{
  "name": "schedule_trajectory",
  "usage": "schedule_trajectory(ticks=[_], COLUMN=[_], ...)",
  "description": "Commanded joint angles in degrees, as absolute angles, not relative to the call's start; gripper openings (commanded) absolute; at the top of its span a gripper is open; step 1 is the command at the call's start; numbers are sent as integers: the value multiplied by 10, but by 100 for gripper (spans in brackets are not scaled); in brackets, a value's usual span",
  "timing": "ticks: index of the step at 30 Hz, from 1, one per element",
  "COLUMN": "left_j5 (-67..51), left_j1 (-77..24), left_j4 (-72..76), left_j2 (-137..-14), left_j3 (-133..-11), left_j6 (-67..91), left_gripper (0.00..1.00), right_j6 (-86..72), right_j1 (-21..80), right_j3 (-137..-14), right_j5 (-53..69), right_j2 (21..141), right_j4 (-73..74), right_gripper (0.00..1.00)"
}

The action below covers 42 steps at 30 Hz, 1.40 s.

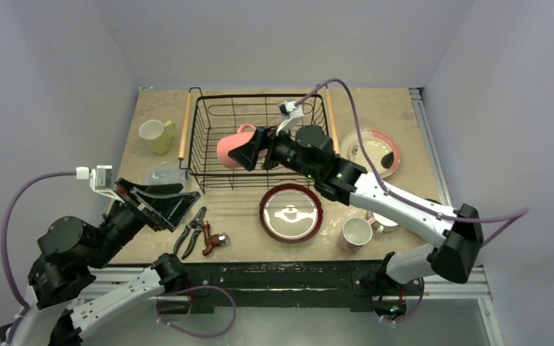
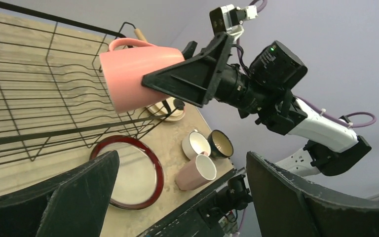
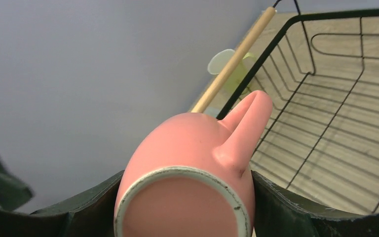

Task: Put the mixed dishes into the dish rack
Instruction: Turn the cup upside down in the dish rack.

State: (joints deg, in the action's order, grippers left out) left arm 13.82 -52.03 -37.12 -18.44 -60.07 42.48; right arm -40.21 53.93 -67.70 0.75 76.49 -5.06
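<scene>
My right gripper (image 1: 249, 153) is shut on a pink mug (image 1: 232, 150), held on its side above the front left part of the black wire dish rack (image 1: 260, 95). In the right wrist view the mug's base (image 3: 187, 207) faces the camera, between both fingers. My left gripper (image 1: 160, 204) stands open and empty by the rack's front left corner. On the table lie a red plate (image 1: 291, 213), a pale pink mug (image 1: 357, 232), a yellow-green mug (image 1: 155, 135) and a cream plate (image 1: 364, 148). A white mug (image 2: 196, 144) and a dark bowl (image 2: 220, 143) sit together.
A clear plastic box (image 1: 162, 175) lies just beyond my left gripper. Pliers (image 1: 191, 232) and a reddish-brown tap (image 1: 215, 241) rest near the table's front edge. Wooden rod handles (image 1: 185, 124) run along the rack's short sides. Walls close in on three sides.
</scene>
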Motion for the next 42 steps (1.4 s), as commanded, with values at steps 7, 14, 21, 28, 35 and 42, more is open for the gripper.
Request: schedule_trajectory(ticks=[7,14,21,28,35,42], left_j5=[191,198,195,202,218,216], left_j1=[-519,-519,-519,-520,-519,-519], left_j4=[-546,-571,-575,-572,-573,-566], left_j2=[-166,-152,-155,-147,-123,-127], left_j3=[-715,-723,-718,-717,-722,-728], left_j6=[369,365,353,327,327,331], left_gripper=[100,100,100,100,100,100], right_j6=[-13,110,255,334,329,323], right_j1=[514,440,427,422,422,424], right_j3=[-917,-1076,-1155,-1312,-1335,-1354], right_j5=[-34,177,218,221,171,162], right_j2=[980,1149,1245,1373,1413,1438], right_j4=[-60,11,26,125,89,51], right_gripper=[0,0,0,0,0,14])
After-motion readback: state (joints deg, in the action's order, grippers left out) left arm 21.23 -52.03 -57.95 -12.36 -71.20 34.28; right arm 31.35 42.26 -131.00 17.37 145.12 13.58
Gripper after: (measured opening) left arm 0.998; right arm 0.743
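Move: The pink cup is in the right gripper, mouth pointing away from the wrist; its spot in the left part of the dish rack, towards the far corner, lies about 25 cm ahead, 10 cm left and 26 cm below that hand. The green cup stands outside the rack, some 25 cm ahead and 32 cm left; the red-rimmed plate is 1 cm ahead and 8 cm right. From the left hand the spot is about 38 cm ahead, 4 cm right and 31 cm below. Bring the right gripper forward and down about 25 cm each way, with some 10 cm to the left, taking the held pink cup into the far-left part of the rack and easing off near the end. Keep the grip while rolling the hand's left side down about 65 degrees and dipping the fingertips. Draw the open left gripper some 8 cm left, away from the rack's middle. ##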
